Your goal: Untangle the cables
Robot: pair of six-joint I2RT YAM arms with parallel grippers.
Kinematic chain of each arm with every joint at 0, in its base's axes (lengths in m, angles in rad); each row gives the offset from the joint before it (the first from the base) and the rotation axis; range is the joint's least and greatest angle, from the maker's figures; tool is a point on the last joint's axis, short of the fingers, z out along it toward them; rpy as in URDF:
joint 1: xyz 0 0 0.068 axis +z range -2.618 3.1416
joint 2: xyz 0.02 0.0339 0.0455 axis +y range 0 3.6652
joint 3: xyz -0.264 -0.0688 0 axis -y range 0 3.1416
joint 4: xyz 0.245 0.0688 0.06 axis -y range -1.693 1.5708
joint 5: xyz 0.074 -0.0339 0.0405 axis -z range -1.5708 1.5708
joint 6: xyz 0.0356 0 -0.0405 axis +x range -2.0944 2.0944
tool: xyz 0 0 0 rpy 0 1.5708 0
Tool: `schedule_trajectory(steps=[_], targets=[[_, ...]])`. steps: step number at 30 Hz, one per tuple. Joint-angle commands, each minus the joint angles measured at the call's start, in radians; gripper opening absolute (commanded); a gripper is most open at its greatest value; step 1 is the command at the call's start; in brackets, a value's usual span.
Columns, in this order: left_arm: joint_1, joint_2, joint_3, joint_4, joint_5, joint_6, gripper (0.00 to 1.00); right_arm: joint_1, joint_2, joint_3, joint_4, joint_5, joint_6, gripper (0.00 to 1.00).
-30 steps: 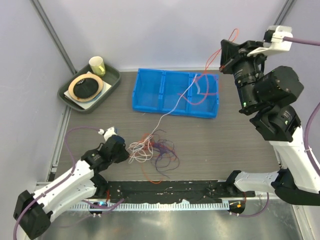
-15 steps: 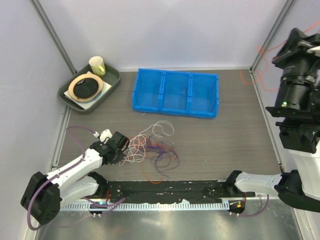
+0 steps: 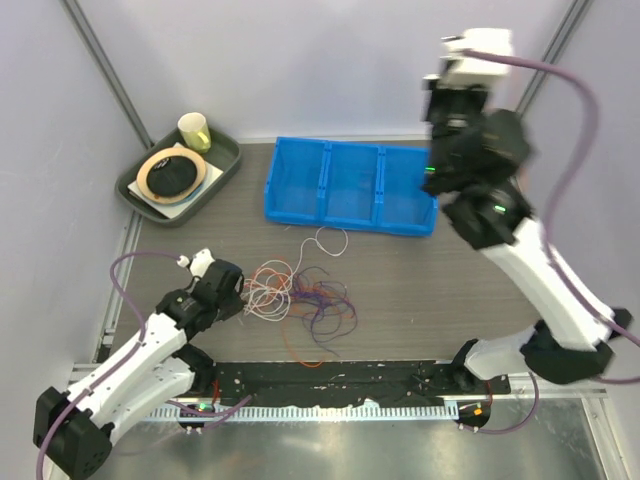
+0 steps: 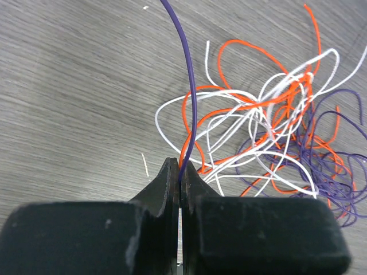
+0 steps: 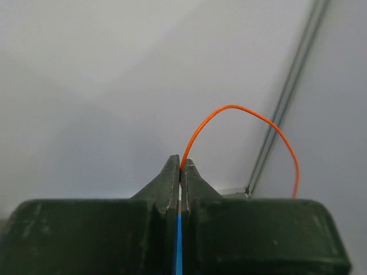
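Note:
The cables (image 3: pixel 305 300) lie as a loose tangle of white, orange and purple loops on the table, left of centre. A single white loop (image 3: pixel 326 240) trails off towards the bin. My left gripper (image 3: pixel 238 296) sits at the tangle's left edge. In the left wrist view the left gripper (image 4: pixel 180 167) is shut on a purple cable (image 4: pixel 192 86) that rises out of frame, with the tangle (image 4: pixel 269 114) just to the right. My right arm (image 3: pixel 475 130) is raised above the bin's right end. There the right gripper (image 5: pixel 180 166) is shut on an orange cable (image 5: pixel 241 109) arching to the right.
A blue three-compartment bin (image 3: pixel 350 185) stands at the back centre. A dark green tray (image 3: pixel 222 160) at the back left holds a yellowish cup (image 3: pixel 194 130) and a round ring-shaped roll (image 3: pixel 172 172). A black rail (image 3: pixel 330 375) runs along the near edge.
My right arm swung out to the far right, then back left and high above the bin's right end, still holding the orange cable. The white strand fell from the bin to the table. The left gripper barely moved.

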Motion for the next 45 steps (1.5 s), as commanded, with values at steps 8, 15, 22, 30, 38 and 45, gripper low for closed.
schedule_trajectory(steps=[8, 15, 22, 30, 38, 45], targets=[[0.004, -0.17, 0.021, 0.025, 0.05, 0.068, 0.0, -0.169, 0.14, -0.165, -0.117, -0.316, 0.372, 0.01], [0.004, -0.165, 0.016, 0.029, 0.067, 0.07, 0.0, -0.316, 0.147, -0.241, -0.117, -0.487, 0.507, 0.01], [0.004, -0.133, 0.007, 0.041, 0.089, 0.074, 0.0, -0.365, 0.161, -0.244, -0.129, -0.524, 0.536, 0.01], [0.004, -0.125, 0.007, 0.045, 0.092, 0.077, 0.0, -0.404, 0.172, -0.334, -0.122, -0.53, 0.574, 0.01], [0.004, -0.122, 0.009, 0.041, 0.093, 0.077, 0.0, -0.43, 0.146, -0.491, -0.069, -0.498, 0.627, 0.01], [0.004, -0.115, 0.01, 0.041, 0.099, 0.077, 0.0, -0.438, 0.091, -0.567, -0.054, -0.439, 0.625, 0.01]])
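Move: The right gripper holds the orange cable high up. The blue box's right compartment lies about 25 cm ahead of it, nearly in line sideways and nearly 60 cm below. The middle compartment is some 14 cm to the left of that one, and a white cable loop lies about 12 cm ahead and 23 cm left of the gripper, down on the table. From the left gripper, the right compartment is roughly 37 cm ahead and 40 cm right; the rest of the tangle's middle is 12 cm right, 2 cm ahead. Bring the right gripper down about 30 cm and forward some 15 cm towards the right compartment, bowing out to the left at first and then back, pausing partway before sinking again, while tipping the fingers down about 30 degrees. Keep both grippers shut, the right on the orange cable and the left on its edge of the tangle, easing the left up a couple of centimetres and slightly right. ##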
